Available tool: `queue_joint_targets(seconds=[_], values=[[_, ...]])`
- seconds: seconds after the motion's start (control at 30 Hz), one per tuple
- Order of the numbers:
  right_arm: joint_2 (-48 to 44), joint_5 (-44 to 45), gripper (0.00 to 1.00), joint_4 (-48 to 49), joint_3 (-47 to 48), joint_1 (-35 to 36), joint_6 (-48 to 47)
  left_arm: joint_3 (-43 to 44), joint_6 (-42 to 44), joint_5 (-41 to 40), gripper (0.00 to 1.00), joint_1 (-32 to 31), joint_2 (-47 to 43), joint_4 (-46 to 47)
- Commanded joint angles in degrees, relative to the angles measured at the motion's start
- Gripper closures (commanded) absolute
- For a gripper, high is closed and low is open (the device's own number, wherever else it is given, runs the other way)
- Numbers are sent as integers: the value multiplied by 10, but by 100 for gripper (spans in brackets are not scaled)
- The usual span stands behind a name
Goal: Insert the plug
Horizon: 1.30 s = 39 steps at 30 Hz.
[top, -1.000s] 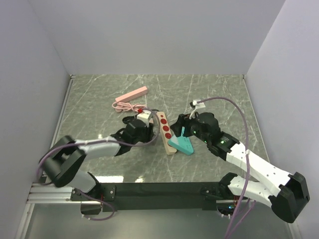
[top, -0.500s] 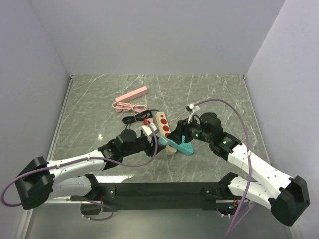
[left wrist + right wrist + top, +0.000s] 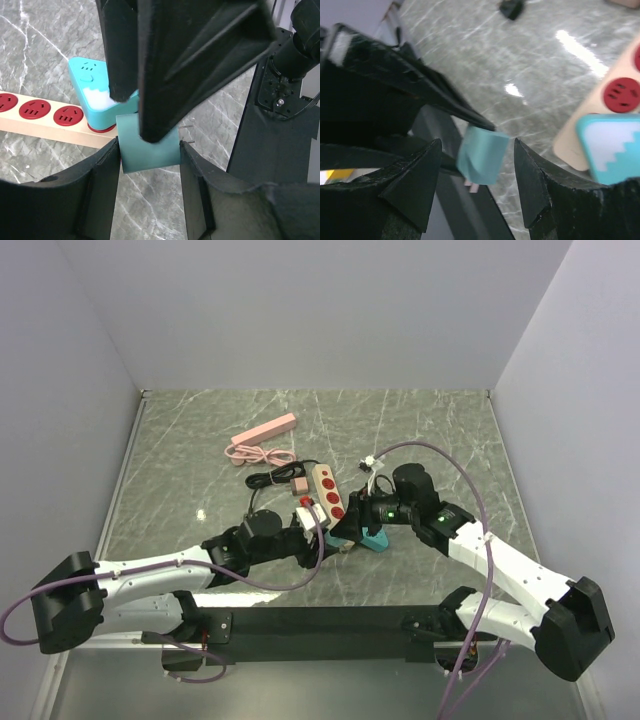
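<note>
A small teal plug (image 3: 150, 152) with two metal prongs on its right side sits pinched between my left gripper's (image 3: 149, 150) two pads, above the marble table. My right gripper (image 3: 477, 145) straddles the same plug (image 3: 482, 155) with a gap on each side, so it is open and not touching it. In the top view the left gripper (image 3: 318, 523) and the right gripper (image 3: 345, 527) meet just near of the wooden power strip (image 3: 326, 492) with its red sockets. A teal triangular adapter (image 3: 90, 90) sits in the strip's near end.
A pink power strip (image 3: 264, 432) with a coiled pink cable (image 3: 255, 454) lies at the back left. A black cable (image 3: 275, 478) runs from the wooden strip. The black base rail (image 3: 320, 620) spans the near edge. Walls close in on three sides.
My left arm has swung from beside the strip toward the near right, carrying what it holds. My right gripper has moved left to meet it, and its jaws have narrowed.
</note>
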Motion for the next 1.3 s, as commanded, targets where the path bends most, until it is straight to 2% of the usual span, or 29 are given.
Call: queue_joint_targets(seconds=[0.0,0.43,0.63,0.73,0.77,0.8,0.87,0.9,0.93,0.97,1.0,1.03,1.07,1.2,1.27], values=[[4,-88,34,40,-3,-3,-2,25,17,-4,93,-9,-3,22],[46,-78,36,29,-11,-3,-3,16,24,-28,93,-22,-25,29],[44,-109,60,45,-12,-3,2,18,24,-50,94,-23,-22,28],[35,-126,81,71,-20,-3,14,17,21,-49,91,-23,-19,31],[32,-129,93,77,-23,-3,18,15,18,-52,82,-23,-16,32],[33,-133,98,83,-26,-3,22,15,16,-58,76,-24,-15,36],[35,-135,100,104,-31,-3,31,12,9,-62,65,-24,-15,40],[35,-131,100,111,-32,-3,33,11,3,-69,53,-23,-17,41],[34,-127,100,113,-34,-4,36,11,-4,-71,49,-24,-18,40],[31,-113,100,114,-36,-5,38,8,-8,-71,40,-24,-21,39],[27,-106,100,119,-38,-7,40,7,-14,-71,19,-23,-28,40],[22,-104,100,125,-40,-11,47,3,-23,-88,8,-23,-33,42],[10,-100,100,131,-45,-22,50,-3,-27,-86,1,-23,-44,47],[-36,-65,100,137,-44,-55,55,-14,-48,-77,1,-17,-62,51],[-63,-56,100,139,-43,-77,56,-18,-56,-42,1,-10,-77,58]])
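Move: The teal cube plug is already pinched between my left hand's tips, about 1 cm right of that hand point. The open right fingers stand from the left hand roughly 2 cm ahead, 3 cm right and 2 cm higher, so from my right hand the plug is some 2 cm back, 2 cm left and 2 cm down. Some 11 cm below the plug lie the red-socket strip, its middle about 12 cm ahead and 1 cm left of it, and the teal triangle strip, 6 cm ahead and 6 cm right of it. I hold the plug out almost still in my left hand while my right hand eases back, down and a little left, about 2.5 cm, tipping slightly down, and closes its fingers on the plug's sides. Only once it is pinched there do I open my left fingers wide and lift that hand about 2 cm off; the right, keeping its grip, draws the plug away up, forward and to the right, near 4 cm. ##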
